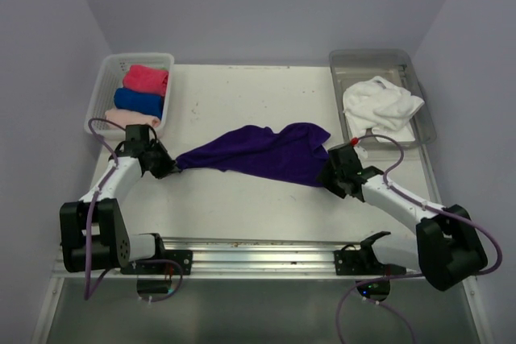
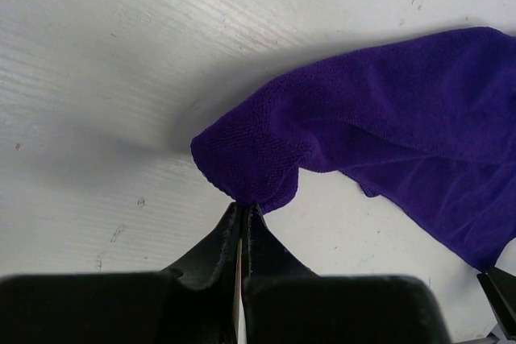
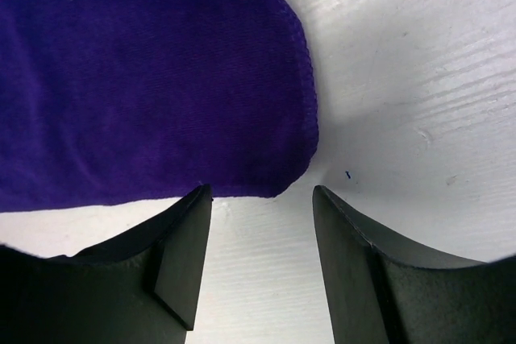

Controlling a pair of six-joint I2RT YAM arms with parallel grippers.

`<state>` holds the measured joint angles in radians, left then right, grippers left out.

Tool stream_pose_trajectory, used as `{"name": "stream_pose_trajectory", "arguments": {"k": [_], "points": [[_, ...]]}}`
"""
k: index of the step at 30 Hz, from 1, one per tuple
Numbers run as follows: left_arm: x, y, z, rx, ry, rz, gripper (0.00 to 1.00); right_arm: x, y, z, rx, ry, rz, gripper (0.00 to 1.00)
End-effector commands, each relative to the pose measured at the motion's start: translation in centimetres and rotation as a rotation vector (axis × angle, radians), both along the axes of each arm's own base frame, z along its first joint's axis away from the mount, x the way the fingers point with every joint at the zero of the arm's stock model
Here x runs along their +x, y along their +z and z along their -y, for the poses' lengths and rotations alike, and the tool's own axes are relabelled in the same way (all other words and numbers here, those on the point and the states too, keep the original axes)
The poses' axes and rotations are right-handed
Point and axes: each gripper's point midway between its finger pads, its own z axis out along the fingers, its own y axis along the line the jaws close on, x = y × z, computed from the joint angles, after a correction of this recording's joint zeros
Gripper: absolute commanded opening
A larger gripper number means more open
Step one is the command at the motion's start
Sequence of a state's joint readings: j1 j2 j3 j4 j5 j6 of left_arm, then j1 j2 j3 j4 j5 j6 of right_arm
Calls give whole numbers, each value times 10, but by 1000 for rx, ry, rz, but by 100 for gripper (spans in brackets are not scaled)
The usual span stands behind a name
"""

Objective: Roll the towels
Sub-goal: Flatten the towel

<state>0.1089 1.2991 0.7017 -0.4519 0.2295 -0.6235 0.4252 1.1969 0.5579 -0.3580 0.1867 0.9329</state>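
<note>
A deep purple towel (image 1: pixel 266 153) lies stretched across the middle of the table. My left gripper (image 1: pixel 165 165) is shut on its left corner (image 2: pixel 246 168), the cloth bunched at the fingertips in the left wrist view. At the towel's right end my right gripper (image 1: pixel 329 176) stands open. Its fingers (image 3: pixel 189 235) straddle bare table just short of the hemmed corner (image 3: pixel 274 163), nothing between them. A crumpled white towel (image 1: pixel 380 105) lies in the grey tray (image 1: pixel 420 93). Rolled hot pink (image 1: pixel 147 79), blue (image 1: pixel 139 102) and pale pink (image 1: pixel 129 119) towels sit in the white basket (image 1: pixel 99 90).
The basket stands at the back left and the tray at the back right of the white table (image 1: pixel 242 207). A metal rail (image 1: pixel 258 249) runs along the near edge between the arm bases. Purple walls close in on three sides.
</note>
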Motion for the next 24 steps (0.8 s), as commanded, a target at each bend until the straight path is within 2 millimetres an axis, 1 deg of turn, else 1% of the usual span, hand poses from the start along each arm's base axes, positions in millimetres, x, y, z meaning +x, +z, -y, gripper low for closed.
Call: {"name": "stream_pose_trajectory", "arguments": {"k": [1, 3, 5, 6, 7, 8, 9, 10, 11, 12, 13, 14, 15, 16, 18, 19, 20, 21, 22, 23, 24], "points": [[13, 10, 1, -1, -31, 55, 0, 8, -9, -7, 42, -39, 8, 57], [13, 11, 2, -4, -32, 55, 0, 6, -18, -12, 66, -42, -11, 54], [13, 13, 2, -5, -32, 60, 0, 11, -19, -14, 74, -41, 2, 50], [13, 13, 2, -5, -32, 61, 0, 13, -19, -14, 66, -45, 6, 44], [12, 14, 2, -3, -33, 60, 0, 14, -20, -13, 58, -45, 6, 41], [13, 15, 1, 1, -32, 65, 0, 20, -16, -13, 52, -49, 19, 35], [13, 16, 1, 7, -33, 66, 0, 23, -14, -10, 29, -48, 32, 16], [13, 17, 0, 10, -34, 70, 0, 28, -7, -11, 27, -44, 47, 6], [13, 16, -1, 18, -31, 66, 0, 32, -1, -11, 21, -41, 57, 0], [13, 17, -3, 28, -33, 63, 0, 36, 5, -7, -7, -38, 71, 0], [14, 18, -5, 39, -30, 63, 0, 38, 14, -5, -21, -35, 85, 0], [14, 17, -7, 47, -27, 57, 0, 47, 30, -6, -31, -19, 124, 0], [15, 18, -6, 46, -28, 57, 0, 52, 40, -6, -37, -13, 149, 0], [20, 23, -7, 44, -24, 70, 0, 65, 61, -6, -42, -16, 203, 0], [30, 33, 2, -17, -29, 93, 0, 80, 88, -2, -72, 3, 265, 0], [45, 51, 6, -44, -34, 140, 0, 98, 118, 1, -67, -13, 322, 0], [54, 60, 10, -76, -39, 159, 0, 108, 128, 2, -66, -11, 332, 0], [67, 73, 9, -88, -21, 200, 0, 117, 142, 5, -71, 0, 349, 0], [86, 97, 7, -80, -9, 266, 0, 137, 178, 8, -36, -10, 415, 0], [97, 104, 1, -70, 24, 282, 0, 144, 185, 11, -41, -7, 406, 0], [105, 115, 0, -76, 24, 301, 0, 151, 202, 14, -28, -12, 432, 0]]}}
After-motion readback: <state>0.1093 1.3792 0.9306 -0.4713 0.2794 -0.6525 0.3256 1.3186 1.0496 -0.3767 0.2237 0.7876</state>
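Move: The purple towel's near right corner lies almost under the open right fingers, about 2 cm ahead and 2 cm below, roughly in line sideways. Its far right corner is some 15 cm ahead and 1 cm to the left of that hand; the white towel in the grey bin is about 24 cm ahead and 15 cm right. The left hand already holds the towel's left end; the near right corner lies roughly 45 cm to its right and 3 cm back. The right hand eases down and slightly forward and left by a centimetre or two onto the purple towel's near right corner, shuts its fingers on it, then lifts with growing speed, some 17 cm up and 11 cm forward, past the near left corner of the grey bin, its fingertips tipping about 20 degrees up and outward. The left hand stays put with its grip shut on the towel's left end until the right is lifting, then follows forward and up by about 6 cm each, keeping its hold. ##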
